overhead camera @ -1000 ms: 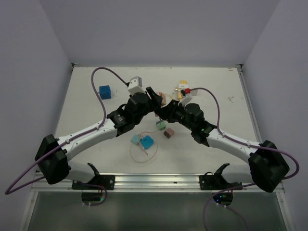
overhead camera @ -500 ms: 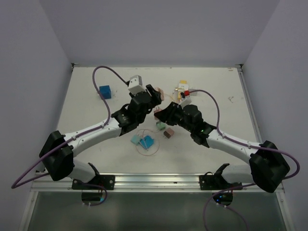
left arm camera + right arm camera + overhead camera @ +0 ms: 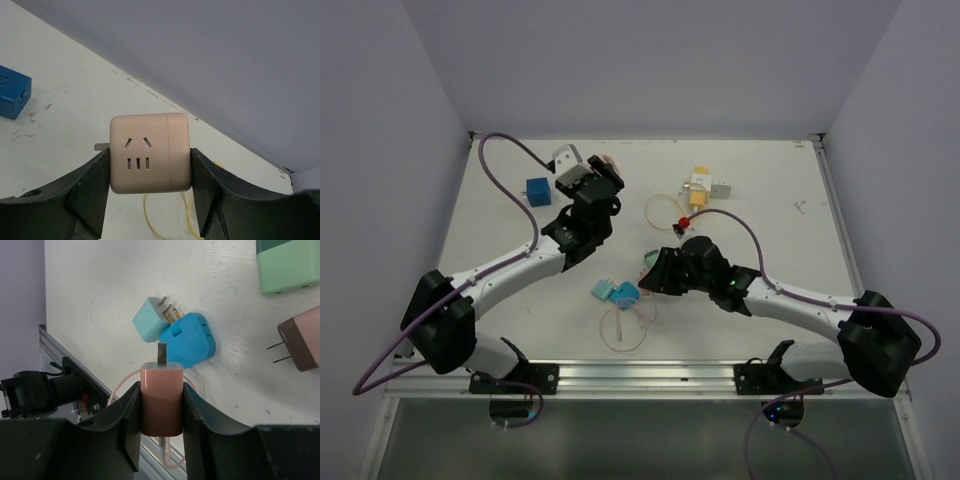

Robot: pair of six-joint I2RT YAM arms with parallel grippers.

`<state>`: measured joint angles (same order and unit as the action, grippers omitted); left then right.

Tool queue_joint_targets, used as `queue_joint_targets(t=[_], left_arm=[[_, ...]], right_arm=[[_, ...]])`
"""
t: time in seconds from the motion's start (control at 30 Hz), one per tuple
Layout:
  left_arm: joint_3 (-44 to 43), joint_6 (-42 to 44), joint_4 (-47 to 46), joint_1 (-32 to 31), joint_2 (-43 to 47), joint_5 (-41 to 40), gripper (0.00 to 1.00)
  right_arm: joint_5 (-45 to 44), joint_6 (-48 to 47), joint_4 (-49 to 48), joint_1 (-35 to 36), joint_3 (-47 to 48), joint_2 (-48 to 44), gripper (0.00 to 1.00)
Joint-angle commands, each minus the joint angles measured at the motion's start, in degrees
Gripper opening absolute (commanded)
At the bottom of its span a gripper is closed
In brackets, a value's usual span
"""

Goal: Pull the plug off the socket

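The socket (image 3: 150, 152) is a pale pink cube with its slots facing the left wrist camera. My left gripper (image 3: 150, 161) is shut on it and holds it off the table at the back left (image 3: 607, 172). The plug (image 3: 161, 399) is a pink charger block with its prong pointing away from the camera, and my right gripper (image 3: 160, 390) is shut on its sides. Its pink cable (image 3: 625, 328) loops on the table near the front rail. In the top view the right gripper (image 3: 655, 276) is low at mid table. Plug and socket are well apart.
A teal plug (image 3: 150, 317) and a blue adapter (image 3: 192, 342) lie just beyond the plug. A green adapter (image 3: 287, 265) and a brown plug (image 3: 302, 337) lie to the right. A blue cube (image 3: 538, 189), yellow and white adapters (image 3: 701, 182) and a yellow cable (image 3: 665, 210) sit further back.
The two grippers, close together at mid table before, have drawn apart. The left one went back and left with the socket; the right one came toward the front with the plug and its cable.
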<state>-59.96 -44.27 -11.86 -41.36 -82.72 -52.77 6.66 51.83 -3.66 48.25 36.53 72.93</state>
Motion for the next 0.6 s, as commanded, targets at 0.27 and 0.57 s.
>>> queue_joint_targets(t=[0.27, 0.57], left_arm=[[4.9, 5.9, 11.0, 9.7, 11.5, 6.9, 0.00], [8.1, 14.6, 26.5, 15.8, 17.5, 14.3, 0.00]], right_arm=[[5.4, -16.4, 0.3, -2.3, 7.8, 10.7, 0.02], [9.3, -18.2, -3.2, -3.3, 9.1, 18.8, 0.15]])
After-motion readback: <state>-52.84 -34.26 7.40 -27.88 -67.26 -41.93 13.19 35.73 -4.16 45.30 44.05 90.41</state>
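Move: The blue adapter lies about 6 cm left of the plug-holding right hand, 1 cm ahead and 10 cm below. On the same table, the teal plug is 11 cm left and 2 ahead of that hand, the brown plug 5 ahead and 5 right, and the green socket 10 ahead and 1 right. From the socket-holding left hand, the blue cube is roughly 8 cm ahead, 17 left and 24 below. The pink plug, still pinched in the right fingers, goes down about 6 cm and a little forward beside the blue adapter, turning slightly counter-clockwise, without reaching the table. Meanwhile the peach socket is swept some 11 cm left in the left hand's kept grip, easing back and slightly down towards the blue cube, its wrist tipping down and rolling left side up. ##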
